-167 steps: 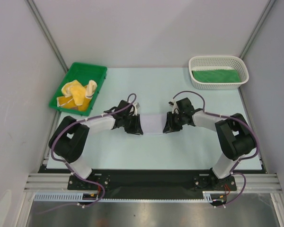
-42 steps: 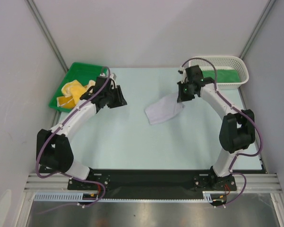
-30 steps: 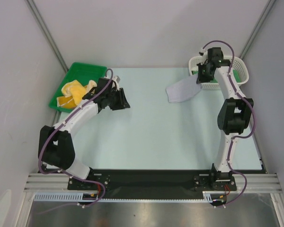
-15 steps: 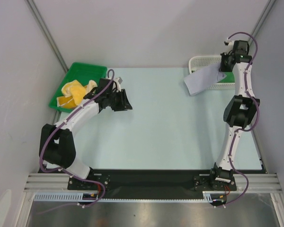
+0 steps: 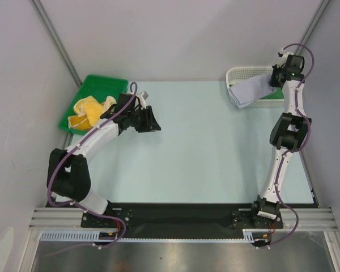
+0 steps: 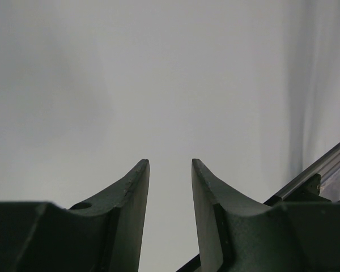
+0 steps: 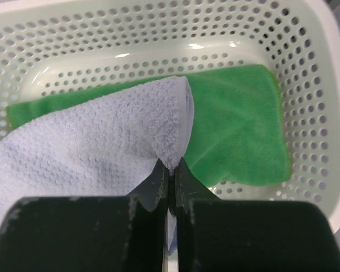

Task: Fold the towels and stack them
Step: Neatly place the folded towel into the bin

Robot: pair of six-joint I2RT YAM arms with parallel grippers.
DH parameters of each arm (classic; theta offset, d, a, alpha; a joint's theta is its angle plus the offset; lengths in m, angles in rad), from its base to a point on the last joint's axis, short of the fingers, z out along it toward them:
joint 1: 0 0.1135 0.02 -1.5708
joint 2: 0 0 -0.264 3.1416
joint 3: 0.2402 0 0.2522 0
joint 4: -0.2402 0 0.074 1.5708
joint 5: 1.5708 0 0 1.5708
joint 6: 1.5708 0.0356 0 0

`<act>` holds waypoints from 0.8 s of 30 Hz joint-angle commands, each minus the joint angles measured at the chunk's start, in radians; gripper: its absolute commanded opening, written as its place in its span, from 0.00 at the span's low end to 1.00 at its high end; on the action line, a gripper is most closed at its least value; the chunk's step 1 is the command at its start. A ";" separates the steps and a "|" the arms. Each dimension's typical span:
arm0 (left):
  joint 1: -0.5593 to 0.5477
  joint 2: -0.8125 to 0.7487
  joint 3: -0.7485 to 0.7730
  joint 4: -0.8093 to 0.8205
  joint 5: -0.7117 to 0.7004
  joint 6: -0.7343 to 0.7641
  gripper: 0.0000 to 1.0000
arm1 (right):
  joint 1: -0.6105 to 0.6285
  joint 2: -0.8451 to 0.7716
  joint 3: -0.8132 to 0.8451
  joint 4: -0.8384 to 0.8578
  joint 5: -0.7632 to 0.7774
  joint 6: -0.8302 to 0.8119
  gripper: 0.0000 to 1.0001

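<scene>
My right gripper [image 7: 171,164] is shut on the pale lavender towel [image 7: 90,147], pinching its folded corner. The towel [image 5: 252,90] hangs over the white mesh basket [image 5: 238,73], draping across its left rim. A folded green towel [image 7: 238,124] lies flat on the basket floor beneath it. Crumpled yellow towels [image 5: 90,110] sit in the green tray [image 5: 102,85] at the far left. My left gripper [image 5: 153,122] hovers over the table just right of that tray, and in the left wrist view the left gripper [image 6: 170,164] stands open with nothing between its fingers.
The white mesh basket [image 7: 306,34] has high perforated walls around the green towel. Grey enclosure walls and slanted aluminium posts [image 5: 56,42] border the pale table [image 5: 204,147]. The right arm [image 5: 286,130] stretches upright along the table's right side.
My right gripper has carried the lavender towel from the table's right centre up and right to over the basket. The left arm has risen and moved left.
</scene>
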 commanded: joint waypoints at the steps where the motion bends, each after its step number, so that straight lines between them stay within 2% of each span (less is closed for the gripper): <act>1: -0.005 -0.020 0.008 0.033 0.026 0.012 0.41 | -0.018 0.023 0.074 0.103 -0.019 0.037 0.00; 11: -0.013 -0.031 0.003 0.051 0.032 0.008 0.41 | -0.059 0.098 0.071 0.148 -0.027 0.115 0.00; 12: -0.013 -0.032 0.003 0.050 0.032 0.008 0.41 | -0.066 0.103 0.071 0.148 -0.031 0.124 0.05; 14: -0.013 -0.031 0.006 0.048 0.029 0.011 0.41 | -0.078 0.115 0.066 0.155 -0.025 0.147 0.24; 15: -0.013 -0.032 0.005 0.048 0.027 0.011 0.41 | -0.079 0.112 0.062 0.158 -0.010 0.152 0.44; 18: -0.016 -0.034 0.011 0.036 0.012 0.022 0.41 | -0.086 0.073 0.022 0.180 0.022 0.152 0.67; 20: -0.016 -0.034 0.018 0.016 -0.017 0.032 0.41 | -0.087 0.042 0.000 0.198 0.034 0.181 0.75; 21: -0.017 -0.038 0.020 0.008 -0.026 0.035 0.41 | -0.087 0.007 -0.026 0.204 0.044 0.187 0.82; 24: -0.017 -0.043 0.035 -0.012 -0.048 0.045 0.41 | -0.084 -0.071 -0.063 0.208 0.062 0.203 0.91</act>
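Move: Over the right half of the white bin, the right hand still pinches the grey-white towel's corner; the green towel on the bin floor is centred about 3 cm to its left, 2 cm ahead and 10 cm below. The grey-white towel trails off, its middle some 10 cm left and 2 cm back, about 5 cm lower. The bin's right wall stands roughly 14 cm to the hand's right, level with it. From the left hand, the green towel is about 30 cm ahead, 59 cm right and 13 cm lower. Drawing the grey-white towel's corner to the right over the green towel, the right hand first eases slightly forward, then sinks about 4.5 cm into the bin while its fingers spread from shut to nearly wide, letting go. It keeps sliding towards the right wall, some 6 cm in all, turning about 10 degrees clockwise. ##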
